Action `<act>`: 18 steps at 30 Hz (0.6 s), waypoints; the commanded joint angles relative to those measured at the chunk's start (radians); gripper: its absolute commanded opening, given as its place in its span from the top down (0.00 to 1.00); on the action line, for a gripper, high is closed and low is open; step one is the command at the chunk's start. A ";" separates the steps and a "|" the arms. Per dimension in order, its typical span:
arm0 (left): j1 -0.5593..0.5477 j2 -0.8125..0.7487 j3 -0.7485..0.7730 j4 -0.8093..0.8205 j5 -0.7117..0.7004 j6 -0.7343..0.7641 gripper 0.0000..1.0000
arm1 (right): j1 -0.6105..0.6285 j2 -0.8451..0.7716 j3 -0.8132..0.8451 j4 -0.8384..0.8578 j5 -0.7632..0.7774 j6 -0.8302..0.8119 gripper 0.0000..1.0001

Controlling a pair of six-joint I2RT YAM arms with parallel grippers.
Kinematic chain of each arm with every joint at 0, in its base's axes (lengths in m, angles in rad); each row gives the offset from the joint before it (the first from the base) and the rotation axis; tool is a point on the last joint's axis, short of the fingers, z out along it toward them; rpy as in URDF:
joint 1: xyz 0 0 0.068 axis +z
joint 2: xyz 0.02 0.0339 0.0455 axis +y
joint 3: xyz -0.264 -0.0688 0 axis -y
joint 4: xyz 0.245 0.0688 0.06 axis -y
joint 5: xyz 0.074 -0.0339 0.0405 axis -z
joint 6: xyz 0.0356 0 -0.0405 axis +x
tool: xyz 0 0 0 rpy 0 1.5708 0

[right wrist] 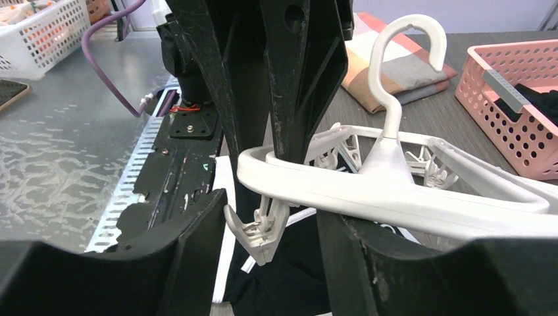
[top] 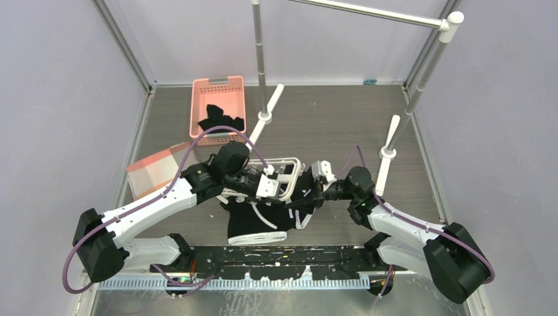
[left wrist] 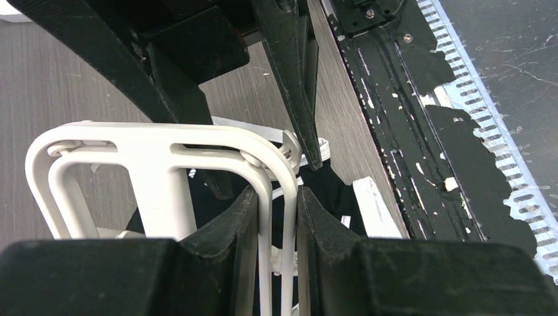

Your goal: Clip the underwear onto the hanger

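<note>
The white hanger (top: 294,178) is held level above the table, with my left gripper (top: 268,186) shut on two thin bars of its frame (left wrist: 276,224). Under it lies the underwear (top: 260,224), black with white piping, flat on the table near the front edge. My right gripper (right wrist: 273,224) is open around a small white clip (right wrist: 263,232) that hangs from the hanger's near corner. Its left finger (right wrist: 207,217) touches the clip's lever, while the right finger stands clear of the clip. Black underwear fabric (right wrist: 289,276) shows just below the clip, outside it. The hanger's hook (right wrist: 405,59) points up.
A pink basket (top: 218,108) holding dark garments stands at the back left, and a folded orange and grey cloth (top: 158,170) lies left of the hanger. The grey rail stand's posts (top: 261,66) (top: 411,112) rise behind. A black mounting strip (top: 283,260) runs along the near edge.
</note>
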 commanded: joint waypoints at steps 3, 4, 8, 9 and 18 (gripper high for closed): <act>0.003 -0.025 0.016 0.053 0.023 0.020 1.00 | 0.008 -0.037 0.016 0.066 0.013 0.005 0.48; 0.004 -0.023 0.015 0.054 0.023 0.020 1.00 | 0.009 -0.037 0.016 0.065 0.012 0.005 0.49; 0.003 -0.024 0.016 0.054 0.018 0.021 1.00 | 0.011 -0.038 0.021 0.058 0.016 0.008 0.57; 0.003 -0.023 0.016 0.055 0.019 0.021 1.00 | 0.011 -0.039 0.025 0.048 0.017 0.010 0.61; 0.003 -0.026 0.013 0.058 0.009 0.017 1.00 | 0.014 -0.094 0.046 -0.099 0.096 -0.027 0.99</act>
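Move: Right between the right hand's parted fingers, about 1 cm back of their midpoint, hangs the clip under the hanger's near right corner. That corner sits some 3 cm left and 2 cm above the right hand; the hook stands roughly 7 cm ahead, 10 cm left and 6 cm up. The underwear's middle lies about 10 cm left, 2 cm back and 8 cm below. From the left hand, the clip is about 3 cm right, 1 cm back and 1 cm lower. Closing from a bit over half open to nearly shut, the right fingers pinch the clip from its front and back sides and begin to squeeze it. The right hand otherwise stays almost in place, easing up only about half a centimetre, still pointing left, while the left hand stands still and keeps its grip on the hanger's frame beside the corner. ##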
